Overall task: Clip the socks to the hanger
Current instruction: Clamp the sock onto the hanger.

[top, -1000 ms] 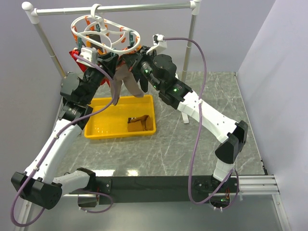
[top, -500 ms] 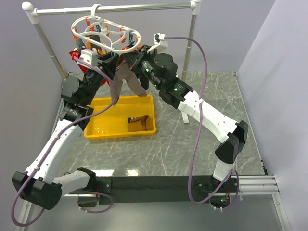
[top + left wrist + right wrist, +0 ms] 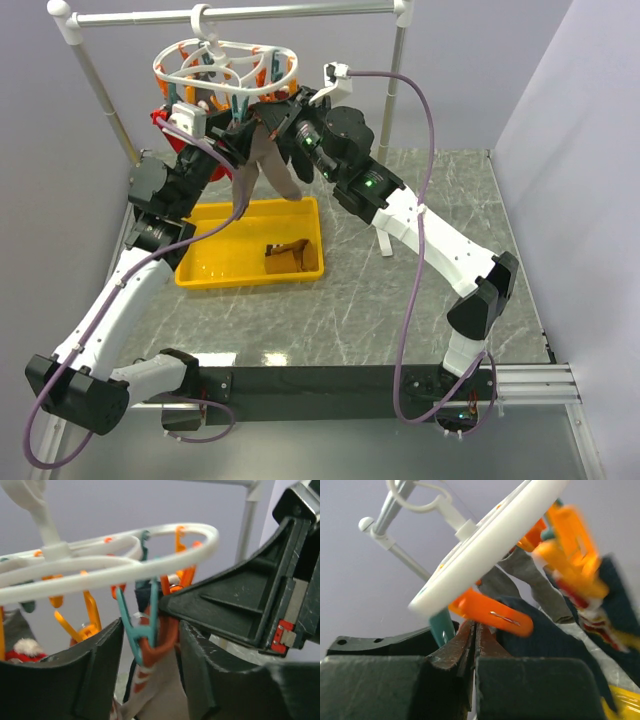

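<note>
The white oval hanger (image 3: pixel 225 68) hangs by its hook from the rail, with orange and teal clothespins under it. A grey-beige sock (image 3: pixel 262 160) with a rust striped cuff hangs from it between both grippers. In the left wrist view a teal clothespin (image 3: pixel 135 630) bites that cuff. My left gripper (image 3: pixel 150 650) stands open, one finger on each side of the clothespin with a gap to it. My right gripper (image 3: pixel 472 630) is shut on the cuff's edge right under the hanger ring (image 3: pixel 490 545). Red socks (image 3: pixel 162 116) hang at the hanger's left side.
The white pole-and-rail stand (image 3: pixel 230 14) carries the hanger, its posts at left and right. Below it a yellow tray (image 3: pixel 200 268) sits on the marble table and holds a brown sock (image 3: pixel 285 258). A wall runs along the right side.
My left gripper has opened off the teal clothespin, which now grips the sock's cuff. The hanger has swung up and levelled. The right gripper stays shut on the cuff.
</note>
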`<state>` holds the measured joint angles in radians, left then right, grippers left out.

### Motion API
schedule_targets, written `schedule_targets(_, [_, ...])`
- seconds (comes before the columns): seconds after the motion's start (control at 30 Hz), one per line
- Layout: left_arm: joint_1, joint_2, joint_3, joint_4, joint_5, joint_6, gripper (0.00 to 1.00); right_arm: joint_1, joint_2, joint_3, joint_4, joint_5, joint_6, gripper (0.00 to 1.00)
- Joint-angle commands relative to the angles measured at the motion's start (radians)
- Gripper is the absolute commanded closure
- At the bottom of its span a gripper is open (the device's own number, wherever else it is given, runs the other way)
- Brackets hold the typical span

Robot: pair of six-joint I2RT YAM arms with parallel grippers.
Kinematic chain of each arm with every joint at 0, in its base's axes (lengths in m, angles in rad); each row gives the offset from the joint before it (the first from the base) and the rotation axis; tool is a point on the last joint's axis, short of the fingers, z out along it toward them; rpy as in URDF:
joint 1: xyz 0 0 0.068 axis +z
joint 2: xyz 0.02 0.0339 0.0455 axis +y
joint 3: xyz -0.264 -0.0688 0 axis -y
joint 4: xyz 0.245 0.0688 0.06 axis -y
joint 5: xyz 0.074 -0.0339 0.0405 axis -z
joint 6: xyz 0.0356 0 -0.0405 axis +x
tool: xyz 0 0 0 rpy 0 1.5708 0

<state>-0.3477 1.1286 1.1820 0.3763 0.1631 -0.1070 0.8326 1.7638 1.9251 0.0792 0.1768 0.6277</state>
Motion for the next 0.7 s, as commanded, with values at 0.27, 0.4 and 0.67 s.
schedule_targets(0.27, [-0.002, -0.056, 0.071, -0.108, -0.057, -0.065, 0.23, -0.018, -0.035, 0.034, 0.037, 0.02, -0.017, 1.0])
schedule_targets(0.4, [0.015, -0.075, 0.105, -0.206, -0.129, -0.121, 0.2, -0.024, -0.044, 0.02, 0.028, 0.021, -0.029, 1.0])
schedule_targets(0.67, [0.075, -0.026, 0.275, -0.482, -0.243, -0.232, 0.21, -0.029, -0.067, -0.032, 0.021, 0.026, -0.052, 1.0])
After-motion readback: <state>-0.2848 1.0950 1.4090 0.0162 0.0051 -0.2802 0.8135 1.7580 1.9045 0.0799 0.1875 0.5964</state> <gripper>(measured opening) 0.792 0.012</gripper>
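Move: Right between the left hand's parting fingers sits the teal clip, its middle about 1 cm ahead and 1 cm up, already closed on the grey sock's striped cuff. The yellow-orange clip is some 4 cm ahead and 3 cm to the left at much the same height; the grey sock's body hangs about 10 cm below, level ahead and 3 cm to the right. From the right hand the teal clip is roughly 3 cm left, level ahead and 1 cm up. Backing off from the teal clip, the left hand goes on spreading its already opening fingers to wide, dips about 1 cm, then swings some 5 cm left and 3 cm up, tipping slightly down and turning about 10 degrees counter-clockwise. The right hand keeps its shut pinch on the cuff beside the clip and eases only about 1 cm forward and to the right. ##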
